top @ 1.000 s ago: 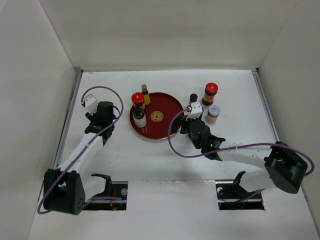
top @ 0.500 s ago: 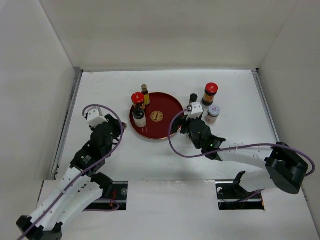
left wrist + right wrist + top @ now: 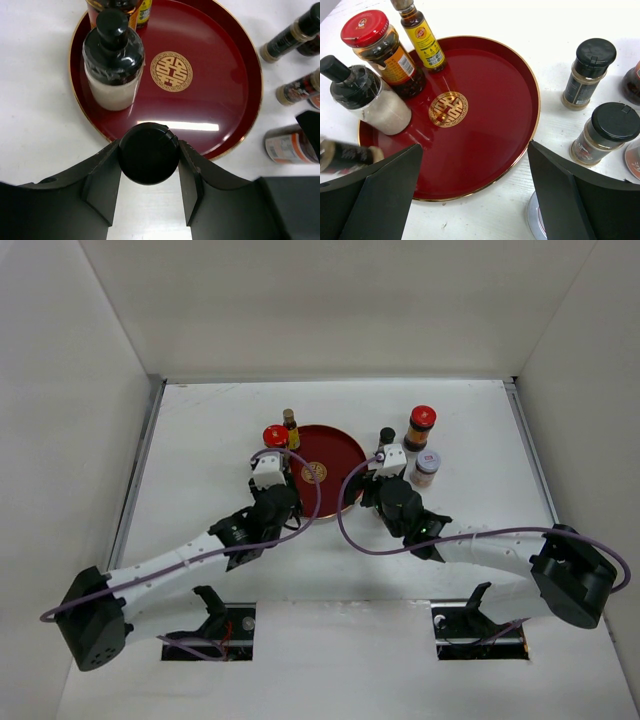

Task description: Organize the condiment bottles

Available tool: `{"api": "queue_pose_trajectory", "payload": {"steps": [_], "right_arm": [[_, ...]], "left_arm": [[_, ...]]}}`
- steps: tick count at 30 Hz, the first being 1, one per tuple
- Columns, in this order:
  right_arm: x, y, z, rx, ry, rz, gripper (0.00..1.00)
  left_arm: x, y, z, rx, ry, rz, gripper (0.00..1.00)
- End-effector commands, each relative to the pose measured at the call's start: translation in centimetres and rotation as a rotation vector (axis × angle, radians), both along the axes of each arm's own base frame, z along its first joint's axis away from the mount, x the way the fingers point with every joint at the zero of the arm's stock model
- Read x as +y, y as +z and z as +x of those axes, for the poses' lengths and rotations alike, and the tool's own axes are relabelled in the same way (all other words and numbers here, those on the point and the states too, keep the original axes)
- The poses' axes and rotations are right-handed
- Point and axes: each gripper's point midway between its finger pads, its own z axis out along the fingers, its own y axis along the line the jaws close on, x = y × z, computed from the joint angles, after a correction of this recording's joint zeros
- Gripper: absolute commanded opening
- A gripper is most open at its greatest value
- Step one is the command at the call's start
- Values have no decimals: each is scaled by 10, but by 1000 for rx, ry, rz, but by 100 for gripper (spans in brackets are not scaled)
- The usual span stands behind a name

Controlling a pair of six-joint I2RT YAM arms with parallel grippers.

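Note:
My left gripper is shut on a small dark black-capped bottle, seen cap-on at the near-left rim of the round red tray. In the tray stand a black-capped bottle with a white base, a red-capped amber jar and a slim yellow-labelled bottle. My right gripper hangs open over the tray's near-right edge, holding nothing. Right of the tray are two dark black-capped bottles, another red-capped jar and a white-lidded jar.
White walls close in the table on the left, back and right. The left arm lies across the near-left of the table. The right arm stretches along the near right, its purple cable looping beside the tray.
The left arm has swung from the table's left side rightward to the tray's near-left rim. The right arm and the standing bottles have not moved.

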Motion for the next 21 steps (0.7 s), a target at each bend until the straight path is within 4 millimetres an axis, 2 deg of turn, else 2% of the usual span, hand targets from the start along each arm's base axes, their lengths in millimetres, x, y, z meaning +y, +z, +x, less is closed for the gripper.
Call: {"api": "queue_pose_trajectory", "payload": {"steps": [1,7,11,16,21], "right_arm": [[-1,26,7,-52,-24,84,93],[0,21,8,-45,-26,75,93],[0,21,8,-44,-26,73,93],[1,21,8,-43,-24,74,93],[0,22,8,-45,-24,76,93]], "left_arm": [[-9,38,33,-140,35,-64,30],[-3,19,51,-108,47,1,30],[-4,-2,53,-62,28,43,30],[-7,-13,51,-32,13,67,31],[-12,-22,51,5,-5,101,41]]}}
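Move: The left hand holds the small black-capped spice bottle just off the tray's near-left rim; the free spot it goes to, inside that rim, lies about 4 cm ahead and some 10 cm down. The white-bodied bottle stands roughly 9 cm ahead and 3 cm left of this hand, the red-lidded jar about 17 cm ahead and 4 cm left, both a few centimetres lower. From the idle right hand the spot lies some 17 cm left, 3 cm back and 10 cm down. The left hand, its grip kept on the black-capped spice bottle, carries it forward about 4 cm over the tray's near-left rim towards the gap beside the white-bodied bottle, easing down slightly as it goes. Its forward travel then ends and it sinks mostly straight down towards the tray, about 4.5 cm lower in all, the wrist rolling gently so that the hand's left side rises some 10 degrees, with the fingers still shut on the bottle. ##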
